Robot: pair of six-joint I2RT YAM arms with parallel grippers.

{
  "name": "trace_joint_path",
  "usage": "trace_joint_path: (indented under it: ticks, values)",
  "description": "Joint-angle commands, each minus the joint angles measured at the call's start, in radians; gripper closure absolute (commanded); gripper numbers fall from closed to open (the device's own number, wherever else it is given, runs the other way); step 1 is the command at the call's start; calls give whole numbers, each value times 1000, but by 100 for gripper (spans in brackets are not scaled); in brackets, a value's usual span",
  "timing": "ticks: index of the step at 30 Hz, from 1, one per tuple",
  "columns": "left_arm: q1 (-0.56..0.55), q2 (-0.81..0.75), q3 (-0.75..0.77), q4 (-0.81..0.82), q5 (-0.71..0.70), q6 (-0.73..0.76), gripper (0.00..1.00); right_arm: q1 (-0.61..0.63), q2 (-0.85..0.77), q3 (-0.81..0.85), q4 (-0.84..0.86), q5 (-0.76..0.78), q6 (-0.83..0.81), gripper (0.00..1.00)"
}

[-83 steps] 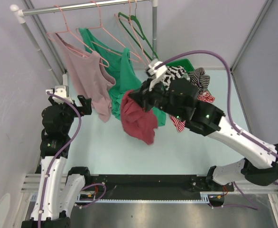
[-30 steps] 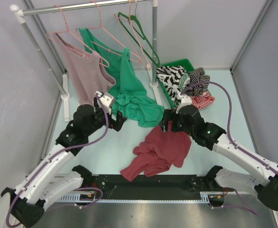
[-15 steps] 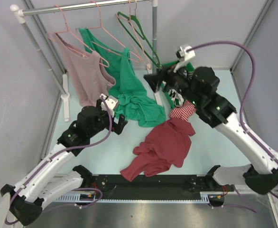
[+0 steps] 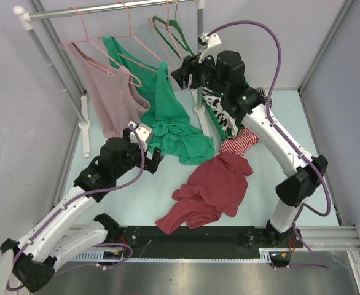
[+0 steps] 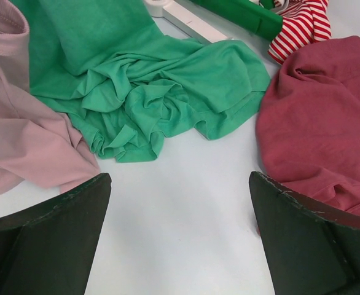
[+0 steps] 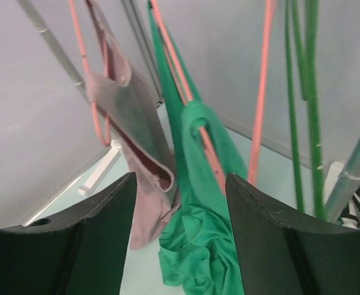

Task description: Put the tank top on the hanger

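The maroon tank top (image 4: 207, 190) lies crumpled on the table in front of the arms; it also shows at the right of the left wrist view (image 5: 321, 117). My left gripper (image 4: 155, 157) is open and empty, low over the table just left of it. My right gripper (image 4: 180, 77) is open and empty, raised near the rail. An empty thin pink hanger (image 4: 161, 35) hangs there, seen as a pink rod in the right wrist view (image 6: 261, 104) just beyond my right gripper (image 6: 180, 233).
A pale pink top (image 4: 109, 101) and a green top (image 4: 168, 123) hang on other pink hangers, the green one trailing onto the table. A dark green hanger (image 4: 183, 43) hangs by the rack post (image 4: 199, 61). A green bin (image 4: 229, 86) holds striped clothes.
My right arm let the maroon top drop onto the table, then rose from it up to the hangers on the rail. My left arm reached forward and has held still lately.
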Motion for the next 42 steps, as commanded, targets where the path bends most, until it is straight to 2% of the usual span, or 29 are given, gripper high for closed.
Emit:
trace_joint_path:
  ticks: [1, 14, 23, 29, 35, 41, 42]
  values:
    - [-7, -23, 18, 9, -29, 7, 1, -26, 47, 127, 0, -15, -15, 35]
    - [-8, -25, 18, 6, -31, 5, 1, -36, 196, 285, -97, 73, -64, 35]
    - [-8, -29, 20, 6, -35, 5, 0, -36, 231, 319, -98, 128, -84, 35]
    - [-7, -29, 20, 4, -39, 4, 0, -38, 253, 331, -84, 149, -73, 39]
    - [-8, -31, 20, 4, -43, 7, 0, -41, 268, 340, -74, 183, -64, 48]
    - [-7, -34, 18, 4, -46, 4, 0, -38, 259, 334, -71, 203, -58, 72]
    - [-7, -34, 18, 4, -48, 7, 1, -38, 256, 331, -66, 206, -57, 80]
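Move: The empty pink hanger's near arm is about 9 cm ahead of the right hand, 1 cm to its right and 4 cm lower. The green hanger is roughly 16 cm ahead and 3 cm right; the rack post is some 25 cm ahead and 6 cm right. The green top's shoulder is about 10 cm ahead and 8 cm left. From the left hand, the pink hanger is some 25 cm ahead, 13 cm right and 16 cm higher. Right hand reaches forward about 8 cm, sinking slightly, turns clockwise and partly closes about the empty pink hanger's arm. ##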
